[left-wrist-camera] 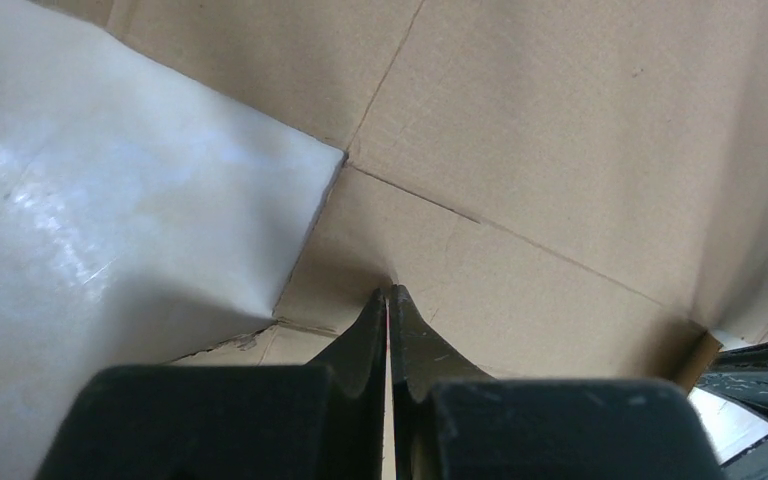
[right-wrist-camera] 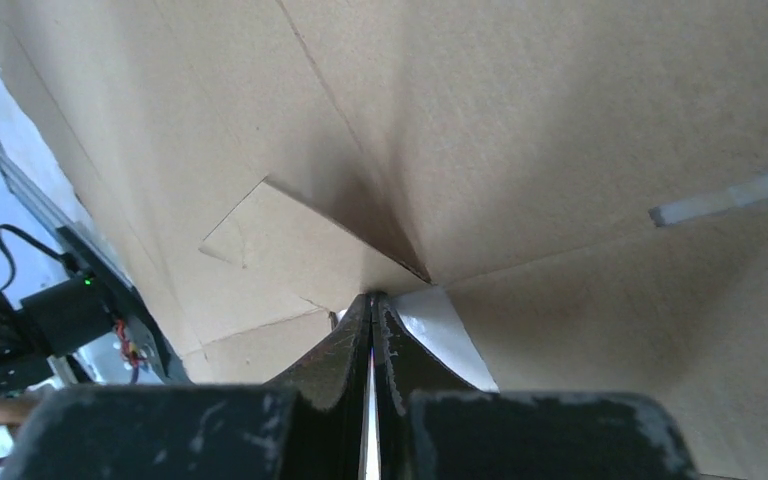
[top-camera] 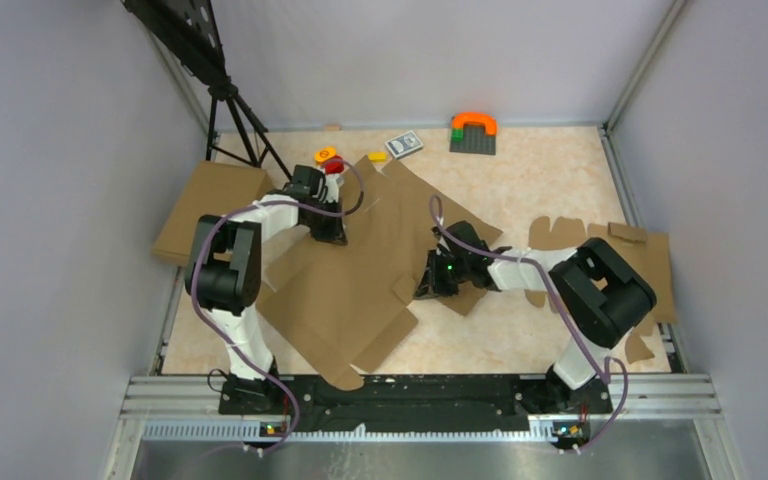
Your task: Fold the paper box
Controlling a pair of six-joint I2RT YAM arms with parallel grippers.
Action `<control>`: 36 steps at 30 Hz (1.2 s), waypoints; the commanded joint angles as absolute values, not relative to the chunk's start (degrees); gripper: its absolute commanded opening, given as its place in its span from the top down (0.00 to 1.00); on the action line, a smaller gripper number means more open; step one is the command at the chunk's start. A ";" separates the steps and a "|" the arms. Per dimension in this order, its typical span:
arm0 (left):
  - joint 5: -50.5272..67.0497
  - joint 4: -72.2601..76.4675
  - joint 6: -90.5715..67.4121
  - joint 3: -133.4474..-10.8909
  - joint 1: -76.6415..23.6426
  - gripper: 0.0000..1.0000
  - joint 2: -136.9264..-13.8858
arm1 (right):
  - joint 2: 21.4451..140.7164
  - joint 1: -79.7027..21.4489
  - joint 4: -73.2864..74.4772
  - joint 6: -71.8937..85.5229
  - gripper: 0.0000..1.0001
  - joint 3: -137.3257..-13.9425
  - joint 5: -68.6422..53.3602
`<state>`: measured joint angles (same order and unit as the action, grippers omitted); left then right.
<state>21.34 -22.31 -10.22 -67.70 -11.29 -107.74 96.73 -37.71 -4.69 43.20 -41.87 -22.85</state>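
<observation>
The paper box is a wide brown die-cut cardboard sheet lying partly unfolded mid-table, with flaps reaching toward the near edge. My left gripper is shut, its tips pressed on the sheet's far left part. In the left wrist view the left gripper meets the cardboard near a crease corner, with nothing between the jaws. My right gripper is shut at the sheet's right edge. The right wrist view shows the right gripper touching the cardboard beside a raised flap.
A closed brown cardboard box lies at the left wall. A notched cardboard blank lies under the right arm. A tripod stands back left. A grey plate with an orange arch, a small card box and small yellow and red pieces sit at the back.
</observation>
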 commanded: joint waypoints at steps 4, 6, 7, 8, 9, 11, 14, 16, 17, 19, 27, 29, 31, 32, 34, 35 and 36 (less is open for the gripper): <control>23.11 -25.40 -7.07 -70.18 -16.40 1.00 -111.03 | 93.97 -39.81 5.52 36.47 1.00 -48.95 -14.26; 22.48 -25.57 -7.06 -70.58 -16.69 1.00 -111.25 | 95.44 -39.81 6.50 35.56 1.00 -49.54 -12.78; 22.64 -25.65 -6.85 -70.69 -16.68 1.00 -111.35 | 96.38 -39.81 6.53 35.25 1.00 -49.60 -12.44; 22.86 -25.71 -6.54 -70.81 -16.77 1.00 -111.50 | 97.25 -39.81 6.39 34.97 1.00 -49.51 -12.35; 23.13 -25.75 -6.07 -71.00 -16.90 1.00 -111.57 | 97.86 -39.81 6.18 34.85 1.00 -49.38 -12.14; 23.45 -25.75 -5.04 -71.37 -17.21 1.00 -111.85 | 98.51 -39.81 5.31 34.78 1.00 -48.68 -12.11; 23.77 -25.84 -4.45 -72.85 -17.56 1.00 -112.77 | 98.51 -40.19 3.81 35.72 1.00 -46.74 -13.34; 23.98 -25.92 -4.53 -74.45 -17.86 1.00 -113.97 | 98.02 -41.48 3.06 36.22 1.00 -45.29 -13.20; 24.11 -26.11 -4.54 -75.43 -17.96 1.00 -114.67 | 97.64 -42.42 3.00 36.48 1.00 -44.74 -12.54; 24.37 -26.56 -4.53 -77.28 -18.46 1.00 -116.08 | 97.07 -44.26 2.67 37.23 1.00 -43.95 -11.52; 25.74 -26.67 -5.32 -82.68 -21.63 1.00 -119.87 | 97.39 -48.80 0.95 39.56 1.00 -46.11 -9.06; 26.12 -26.47 -5.66 -83.70 -22.66 1.00 -120.58 | 98.15 -48.80 -0.05 39.40 1.00 -47.76 -9.37; 26.72 -26.37 -5.79 -84.73 -23.54 1.00 -121.39 | 98.94 -48.78 -0.17 39.17 1.00 -49.20 -9.40; 26.85 -26.37 -5.92 -85.29 -24.03 1.00 -121.71 | 99.23 -48.78 -0.18 39.17 1.00 -49.81 -9.49; 27.06 -26.28 -6.13 -85.61 -24.44 1.00 -122.32 | 99.29 -48.78 1.16 39.09 1.00 -50.69 -9.94; 26.98 -26.21 -6.19 -85.50 -24.49 1.00 -122.37 | 98.98 -48.82 1.52 39.03 1.00 -50.86 -10.32; 26.73 -26.19 -6.23 -85.33 -24.52 1.00 -122.28 | 98.31 -48.76 1.76 39.13 1.00 -50.82 -10.41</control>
<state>25.30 -24.67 -5.93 -85.06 -23.18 -120.20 98.17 -48.34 0.16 39.64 -48.60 -12.01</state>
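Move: The cardboard sheet of the paper box lies askew, nearly flat under both shut grippers. Its middle is about 6 cm back and 9 cm right of the left hand, and some 8 cm ahead and 9 cm left of the right hand. From the left hand, the red block is roughly 19 cm ahead and 2 cm left. A small tab stands about 4 cm left and 1 cm ahead of the right fingers; the near flap lies 11 cm back and 8 cm left of them. The sheet is spun clockwise between the two shut grippers. The left, fingertips still on it beside the notch, drags that part about 11 cm right, pausing briefly, then easing slightly forward as the wrist yaws clockwise. The right first rises slightly and edges forward, then sweeps left and back along the near side, ending with a small forward creep, about 4 cm left overall. ##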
